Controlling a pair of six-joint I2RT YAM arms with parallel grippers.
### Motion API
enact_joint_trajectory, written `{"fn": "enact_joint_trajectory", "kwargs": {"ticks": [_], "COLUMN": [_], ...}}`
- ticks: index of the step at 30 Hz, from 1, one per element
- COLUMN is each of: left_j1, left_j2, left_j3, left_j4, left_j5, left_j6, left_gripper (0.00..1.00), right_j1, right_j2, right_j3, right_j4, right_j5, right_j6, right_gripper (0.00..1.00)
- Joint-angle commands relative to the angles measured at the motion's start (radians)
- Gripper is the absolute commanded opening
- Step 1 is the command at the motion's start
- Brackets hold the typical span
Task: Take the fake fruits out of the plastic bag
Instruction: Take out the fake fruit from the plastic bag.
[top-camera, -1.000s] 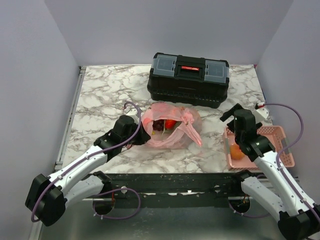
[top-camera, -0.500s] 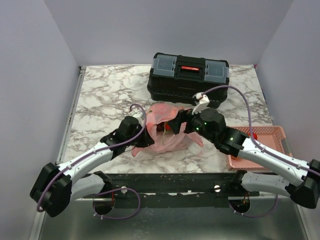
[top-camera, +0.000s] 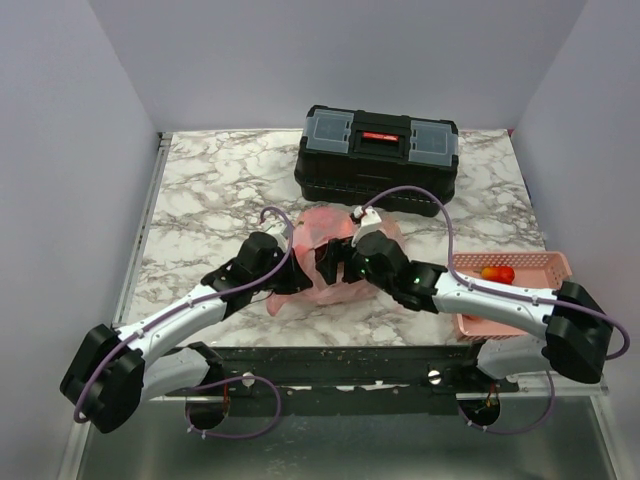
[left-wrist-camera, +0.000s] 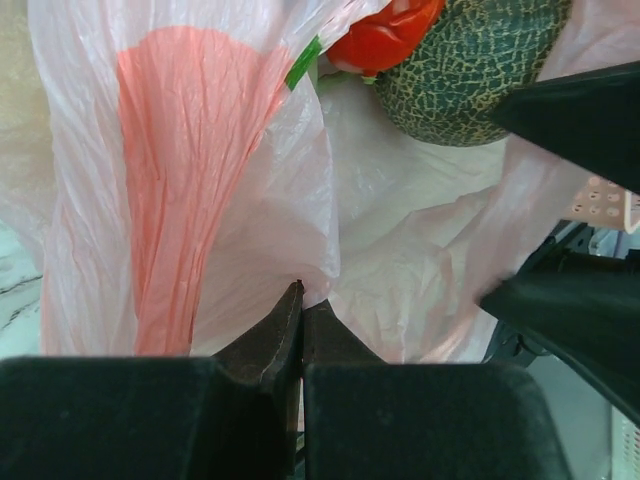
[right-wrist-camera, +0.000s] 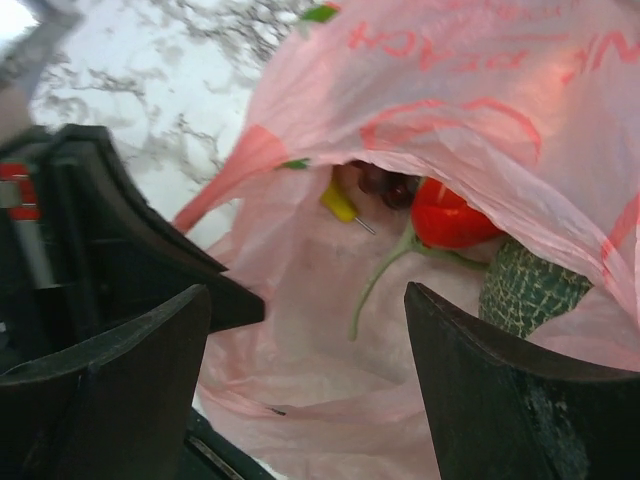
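Observation:
The pink plastic bag (top-camera: 345, 240) lies mid-table with its mouth facing the arms. My left gripper (top-camera: 290, 276) is shut on the bag's edge, and the thin film (left-wrist-camera: 300, 290) is pinched at its tips. My right gripper (right-wrist-camera: 308, 300) is open at the bag's mouth, with only bag film between its fingers. Fake fruits lie inside: a red one (right-wrist-camera: 450, 220), a green netted melon (right-wrist-camera: 525, 290), a yellow piece (right-wrist-camera: 338, 203) and dark grapes (right-wrist-camera: 385, 185). The left wrist view also shows the red fruit (left-wrist-camera: 385, 35) and the melon (left-wrist-camera: 465, 70).
A black toolbox (top-camera: 377, 158) stands just behind the bag. At the right near edge sits a rigid pink slotted basket (top-camera: 530, 259) with a red and orange fruit (top-camera: 497, 273) in it. My right arm stretches from the basket to the bag.
My right arm has swung left from over the basket to the bag's mouth, and its jaws have narrowed a little. The left gripper keeps its hold on the bag.

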Motion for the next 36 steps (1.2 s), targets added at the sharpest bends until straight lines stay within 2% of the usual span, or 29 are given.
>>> {"fn": "enact_joint_trajectory", "kwargs": {"ticks": [1, 8, 10, 14, 20, 24, 27, 36], "left_j1": [-0.005, -0.006, -0.005, -0.005, -0.005, -0.007, -0.009, -0.023], "left_j2": [-0.002, 0.005, 0.012, 0.029, 0.023, 0.016, 0.016, 0.021], "left_j3": [-0.017, 0.009, 0.011, 0.014, 0.020, 0.024, 0.019, 0.019], "left_j4": [0.065, 0.046, 0.049, 0.060, 0.057, 0.055, 0.059, 0.058], "left_j5": [0.064, 0.056, 0.065, 0.090, 0.094, 0.099, 0.095, 0.098], "left_j6": [-0.039, -0.022, -0.021, -0.026, -0.028, -0.034, -0.038, -0.046], "left_gripper": [0.00, 0.00, 0.00, 0.00, 0.00, 0.00, 0.00, 0.00], "right_j1": [0.003, 0.000, 0.000, 0.001, 0.001, 0.000, 0.001, 0.001], "right_j2": [0.029, 0.034, 0.024, -0.008, -0.069, -0.042, -0.005, 0.155], "right_j3": [-0.030, -0.051, -0.082, -0.093, -0.098, -0.069, -0.067, -0.007], "right_j4": [-0.025, -0.337, -0.365, -0.327, -0.116, -0.074, -0.008, -0.018], "right_j5": [0.132, 0.399, 0.426, 0.393, 0.273, 0.278, 0.310, 0.553], "right_j6": [0.091, 0.331, 0.365, 0.330, 0.167, 0.182, 0.215, 0.332], "right_gripper": [0.80, 0.80, 0.80, 0.80, 0.80, 0.75, 0.63, 0.60]}}
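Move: The red fruit I'm after lies in the open bag, about 8 cm ahead of my right hand, 3 cm to its right and 10 cm below. On much the same level are the dark grapes, 5 cm to the left of the red fruit, and the green melon, 6 cm to its right and 2 cm nearer me. From my left hand, still pinching the bag's rim, the red fruit is some 11 cm ahead, 10 cm right and a little lower. My right hand sinks and swings right some 8 cm, turning clockwise about 25 degrees, then rises about 4 cm, easing back left, and finally pushes forward 2 to 3 cm and slightly down into the bag's mouth towards the red fruit, its open fingers closing partway. My left hand keeps its pinch on the rim and drifts right. ##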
